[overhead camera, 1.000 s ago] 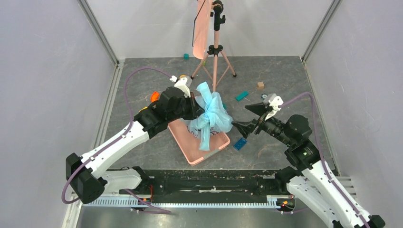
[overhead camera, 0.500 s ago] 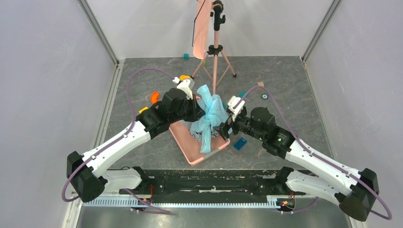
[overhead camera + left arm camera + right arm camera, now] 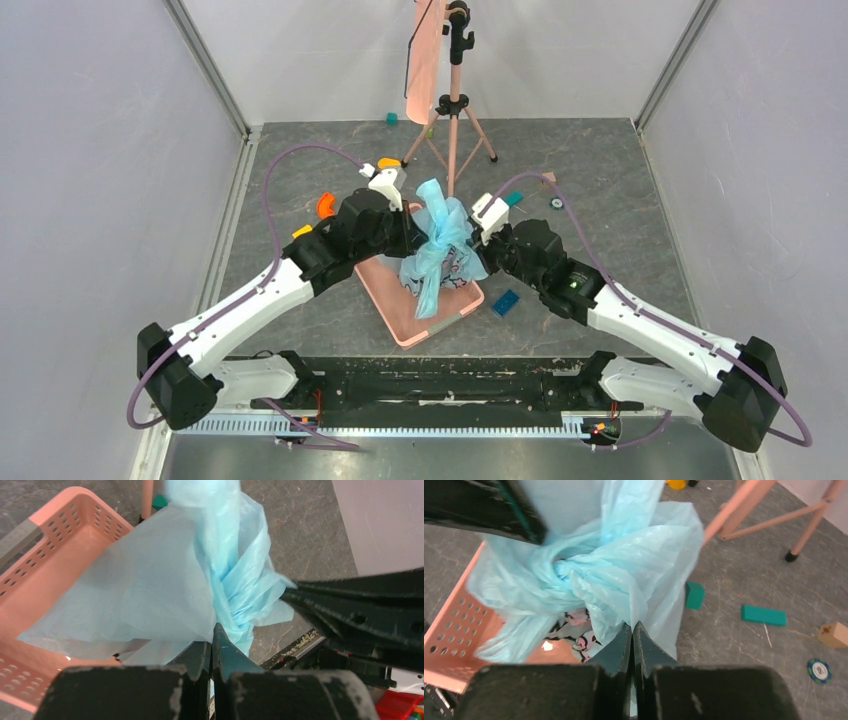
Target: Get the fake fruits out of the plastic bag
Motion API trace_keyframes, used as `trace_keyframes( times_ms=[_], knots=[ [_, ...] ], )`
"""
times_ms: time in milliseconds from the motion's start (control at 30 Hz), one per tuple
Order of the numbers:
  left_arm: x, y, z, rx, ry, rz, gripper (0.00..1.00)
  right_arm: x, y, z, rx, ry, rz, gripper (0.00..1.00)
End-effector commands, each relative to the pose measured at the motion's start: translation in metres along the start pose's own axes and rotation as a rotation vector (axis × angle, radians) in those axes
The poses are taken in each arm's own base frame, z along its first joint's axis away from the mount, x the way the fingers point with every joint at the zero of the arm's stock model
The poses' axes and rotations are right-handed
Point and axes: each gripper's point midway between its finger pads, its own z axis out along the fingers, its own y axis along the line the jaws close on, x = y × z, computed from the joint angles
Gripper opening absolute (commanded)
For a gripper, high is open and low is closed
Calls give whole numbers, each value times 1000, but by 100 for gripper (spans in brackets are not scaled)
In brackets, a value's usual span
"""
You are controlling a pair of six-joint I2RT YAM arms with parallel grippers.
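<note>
The light-blue plastic bag (image 3: 440, 240) stands bunched and twisted at its neck over the pink basket (image 3: 400, 310). My left gripper (image 3: 418, 232) is shut on the bag's left side; in the left wrist view its jaws (image 3: 214, 630) pinch the blue film (image 3: 165, 580). My right gripper (image 3: 472, 250) is shut on the bag's right side, with film caught between its closed tips (image 3: 632, 626). The fake fruits are hidden inside the bag (image 3: 624, 565). Only the basket's glossy pink floor (image 3: 549, 654) shows under the printed panel.
A pink tripod stand (image 3: 453, 110) rises just behind the bag. Teal blocks (image 3: 763, 615), a wooden block (image 3: 834, 634) and a round token (image 3: 819, 670) lie on the floor to the right. A blue block (image 3: 505, 302) sits beside the basket, and an orange piece (image 3: 325, 205) lies to the left.
My right arm swung in from the right to the bag and its open gripper closed on the bag's right side. The left gripper kept its hold.
</note>
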Motion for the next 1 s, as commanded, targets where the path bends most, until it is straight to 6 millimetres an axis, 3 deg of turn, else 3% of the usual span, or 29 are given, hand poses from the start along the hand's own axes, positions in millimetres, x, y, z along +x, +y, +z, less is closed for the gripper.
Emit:
trace_keyframes(
  times_ms=[0,133,233,433,600,667,767,833,967],
  knots=[
    [-27,17,-22,-57,-130,32,2,-23,-51,-14,201,-82,151,0],
    [-33,55,-34,-115,-165,-44,2,-10,-91,-31,311,-137,340,0],
    [-29,80,-41,-151,-171,-93,2,8,-107,-40,381,-131,431,0],
    [-2,100,-38,-173,-137,-130,2,49,-112,-46,462,-94,594,0],
    [5,102,-37,-165,-132,-129,2,49,-114,-54,473,-123,550,1],
    [4,93,-36,-124,-121,-112,2,34,-110,-57,415,-152,435,16],
    [-4,85,-34,-92,-115,-79,2,5,-97,-60,291,-200,261,64],
    [-12,79,-34,-73,-116,-57,2,-18,-87,-64,201,-236,125,78],
    [-26,68,-33,-41,-118,-16,2,-53,-59,-66,4,-307,-87,86]
  ],
)
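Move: The bunched plastic bag is already pinched by both hands; its middle hangs roughly 5 cm to the right of the left hand, 4 cm back and 7 cm below. From the right hand it is about 9 cm left, 3 cm back and 6 cm down. The pink basket's middle lies 13 cm left of the right hand, 9 cm back and 17 cm below; a teal block is 2 cm left and 5 cm ahead, the blue sponge 8 cm right and 14 cm back, both near 18 cm down. The bag is pulled apart between the two closed grippers: both swing outward, left hand left and right hand right, about 10 cm each, the right turning some 30 degrees clockwise. Both then sink about 5 cm towards the basket. The left keeps its pinch; the right opens wide, lets go, and rises about 5 cm, turning partway back. ##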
